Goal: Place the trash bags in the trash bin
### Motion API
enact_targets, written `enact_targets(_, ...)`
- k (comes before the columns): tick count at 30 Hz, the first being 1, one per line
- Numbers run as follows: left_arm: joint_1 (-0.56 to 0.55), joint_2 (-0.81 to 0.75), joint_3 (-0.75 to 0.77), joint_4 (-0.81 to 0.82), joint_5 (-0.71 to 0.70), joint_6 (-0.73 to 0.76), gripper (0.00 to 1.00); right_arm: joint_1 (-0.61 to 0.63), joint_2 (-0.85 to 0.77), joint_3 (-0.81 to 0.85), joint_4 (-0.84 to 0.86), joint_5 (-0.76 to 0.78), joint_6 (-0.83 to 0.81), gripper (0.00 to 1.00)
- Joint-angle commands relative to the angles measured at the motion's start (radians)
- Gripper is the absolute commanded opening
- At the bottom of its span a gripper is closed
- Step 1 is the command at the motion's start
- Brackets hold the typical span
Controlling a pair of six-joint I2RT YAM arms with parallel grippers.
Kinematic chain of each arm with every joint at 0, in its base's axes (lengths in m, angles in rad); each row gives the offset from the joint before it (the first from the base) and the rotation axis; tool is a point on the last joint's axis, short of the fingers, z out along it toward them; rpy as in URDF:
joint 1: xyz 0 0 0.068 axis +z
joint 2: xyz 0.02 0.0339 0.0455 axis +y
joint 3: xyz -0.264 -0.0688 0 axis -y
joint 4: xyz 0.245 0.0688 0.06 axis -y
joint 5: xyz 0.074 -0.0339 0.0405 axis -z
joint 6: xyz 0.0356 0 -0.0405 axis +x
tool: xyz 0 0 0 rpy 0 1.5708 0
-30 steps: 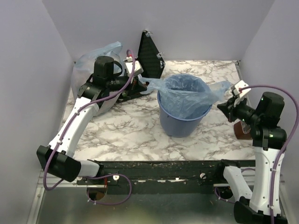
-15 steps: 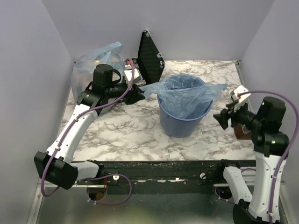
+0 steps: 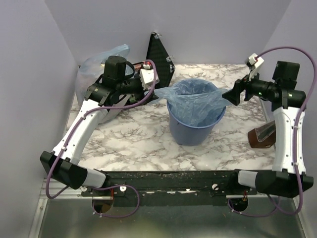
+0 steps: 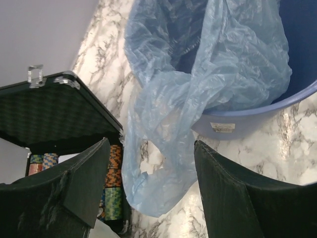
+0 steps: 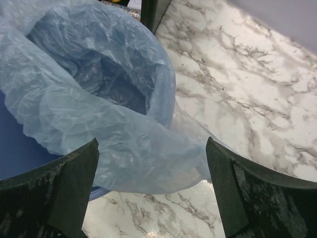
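Observation:
The trash bag [image 3: 195, 101], a thin light-blue film, sits inside the blue trash bin [image 3: 193, 133] with its edges draped over the rim on both sides. My left gripper [image 3: 153, 87] hovers just left of the bin, open; in the left wrist view a loose flap of the bag [image 4: 163, 148] hangs between the fingers [image 4: 84, 181] without touching them. My right gripper [image 3: 231, 94] stands open by the bin's right rim. In the right wrist view the bag's other flap [image 5: 148, 153] lies over the bin's rim [image 5: 29, 148], ahead of the spread jaws.
A black case [image 3: 159, 58] of coloured chips [image 4: 113, 186] stands open behind the left gripper. A bulging clear bag [image 3: 91, 67] sits at the back left behind the left arm. A brown object [image 3: 261, 136] lies near the right edge. Walls close in on three sides.
Both grippers have opened and let go of the bag's corners, which dropped onto the bin's rim. The right arm has swung up and back; the left gripper has shifted slightly.

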Motion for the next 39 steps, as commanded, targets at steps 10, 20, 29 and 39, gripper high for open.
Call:
enact_targets(10, -0.052, 0.060, -0.008, -0.134, -0.026, 0.161, 0.30, -0.006, 0.055, 0.020, -0.079, -0.115, -0.141, 0.45)
enact_targets(20, -0.060, -0.073, -0.122, -0.012, -0.034, 0.066, 0.00, -0.007, -0.222, -0.181, -0.132, -0.038, -0.201, 0.01)
enact_targets(29, -0.063, -0.205, -0.253, 0.008, -0.032, 0.026, 0.00, -0.006, -0.404, -0.322, -0.270, 0.034, -0.336, 0.01)
enact_targets(39, -0.127, -0.302, -0.429, -0.024, -0.065, 0.108, 0.00, -0.006, -0.482, -0.451, -0.280, 0.145, -0.432, 0.01)
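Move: The trash bag lies slack across the bin's mouth. Its left edge hangs about 5 cm below the left hand and 2 cm to its right; its right edge is about 3 cm below the right hand, 2 cm left and 1 cm ahead. The bin's middle is roughly 19 cm right of the left hand, level fore and aft and 20 cm down. The open chip case lies about 18 cm ahead of the left hand and 4 cm left, some 28 cm down. Both open grippers shut on the trash bag's edges and keep hold: the left pinches the left edge after sinking about 6 cm, the right the right edge after a small reach forward and down. Both then draw the plastic back along the bin's sides, the right hand nearly 14 cm and sinking late, the left about 8 cm, rising briefly before sinking. ##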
